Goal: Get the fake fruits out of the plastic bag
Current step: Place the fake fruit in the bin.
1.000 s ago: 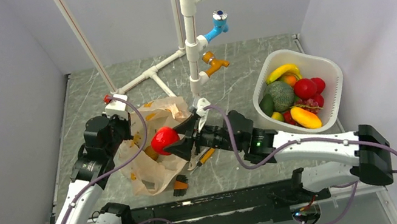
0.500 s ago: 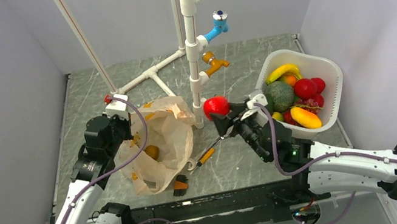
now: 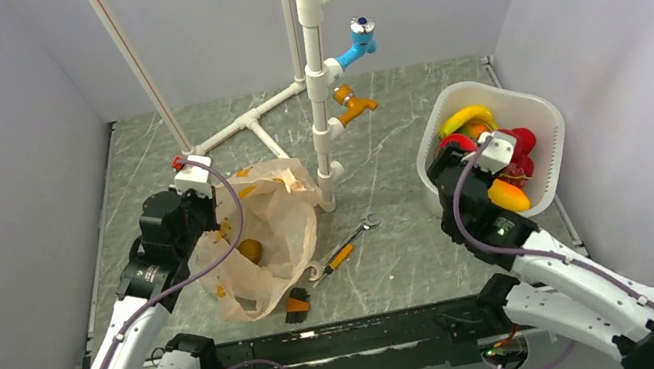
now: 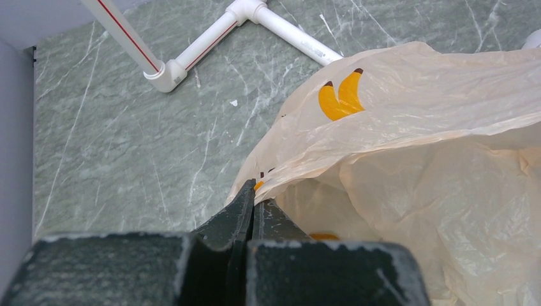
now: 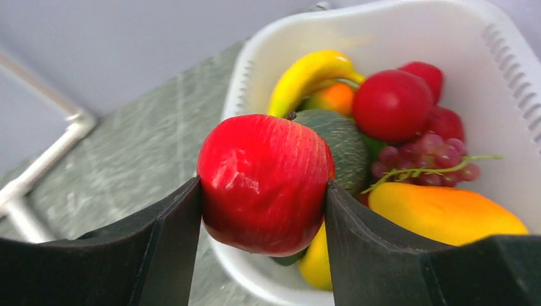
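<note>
The peach plastic bag [image 3: 280, 215] lies open on the table's left half. My left gripper [image 3: 198, 215] is shut on the bag's rim [image 4: 306, 167], its jaws [image 4: 255, 194] pinching the thin film. A small yellow-brown fake fruit [image 3: 250, 251] rests inside the bag. My right gripper [image 5: 264, 185] is shut on a red apple-like fake fruit [image 5: 265, 172], held between both fingers. In the top view that gripper [image 3: 452, 150] hangs over the near left rim of the white basket [image 3: 542, 111], the red fruit [image 3: 454, 141] mostly hidden by it.
The basket [image 5: 510, 38] holds a banana [image 5: 306, 73], a green melon [image 5: 348, 143], grapes [image 5: 424, 159] and other fruit. A white pipe stand [image 3: 316, 75] with taps rises mid-table. A wrench [image 3: 344, 247] and a small brush [image 3: 296, 304] lie near the bag.
My right arm has swung from the bag's mouth rightward to the basket, carrying the red fruit. The left gripper and the bag have stayed put.
</note>
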Motion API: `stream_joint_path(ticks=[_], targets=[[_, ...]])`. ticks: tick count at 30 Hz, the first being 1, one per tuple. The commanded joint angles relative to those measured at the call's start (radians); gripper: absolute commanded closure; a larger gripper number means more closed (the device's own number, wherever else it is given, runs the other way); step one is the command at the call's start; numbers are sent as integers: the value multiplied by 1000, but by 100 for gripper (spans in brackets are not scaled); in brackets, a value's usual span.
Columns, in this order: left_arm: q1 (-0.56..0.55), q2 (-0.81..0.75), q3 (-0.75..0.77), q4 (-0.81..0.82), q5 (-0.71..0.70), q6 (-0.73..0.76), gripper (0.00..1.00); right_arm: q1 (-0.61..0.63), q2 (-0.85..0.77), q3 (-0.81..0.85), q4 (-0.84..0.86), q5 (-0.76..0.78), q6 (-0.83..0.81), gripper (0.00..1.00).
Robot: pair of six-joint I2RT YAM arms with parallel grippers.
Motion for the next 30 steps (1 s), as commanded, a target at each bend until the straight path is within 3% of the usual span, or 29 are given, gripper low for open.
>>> stream_joint_path(ticks=[1,6,13,15,16,18,24,26,30], targets=[[-8,-8,47,6,-15,-5,100,-184,102,116,-224,-124,234,100],[-15,-17,44,2,-32,-3,100,-279,187,131,-306,-194,353,100],[-18,-18,48,1,-32,-2,100,-334,240,101,-375,-257,475,90],[-17,-18,46,3,-31,-2,100,-336,245,82,-361,-285,483,78],[-17,-18,47,3,-31,-2,100,-336,249,77,-352,-292,480,62],[-19,-19,46,2,-32,-2,100,-337,249,75,-335,-311,457,46],[-19,-14,48,1,-32,-2,100,-335,186,97,-298,-329,361,9],[-18,-14,48,1,-31,-1,100,-336,141,92,-268,-360,320,2],[-19,-13,48,1,-31,-2,100,-326,56,80,-160,-533,183,1]])
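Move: The right hand holds the red apple above the near left part of the bin; the free spot is about 3 cm ahead, 4 cm right and some 13 cm below. The green melon lies about 7 cm ahead, 3 cm right and the cucumber-green avocado about 4 cm straight ahead, both some 15 cm lower; the orange mango is about 10 cm right, 1 cm back and 14 cm lower. From the left hand the spot lies some 48 cm right, roughly level ahead, 11 cm lower. The right fingers let go of the red apple low in the bin, opening wide once the hand has sunk about 9 cm, after first also swinging some 4 cm right and a little forward. The fingers tip down and the wrist turns slightly clockwise, with its left side rising, on the way in; then the open hand starts back up by 2 or 3 cm. ##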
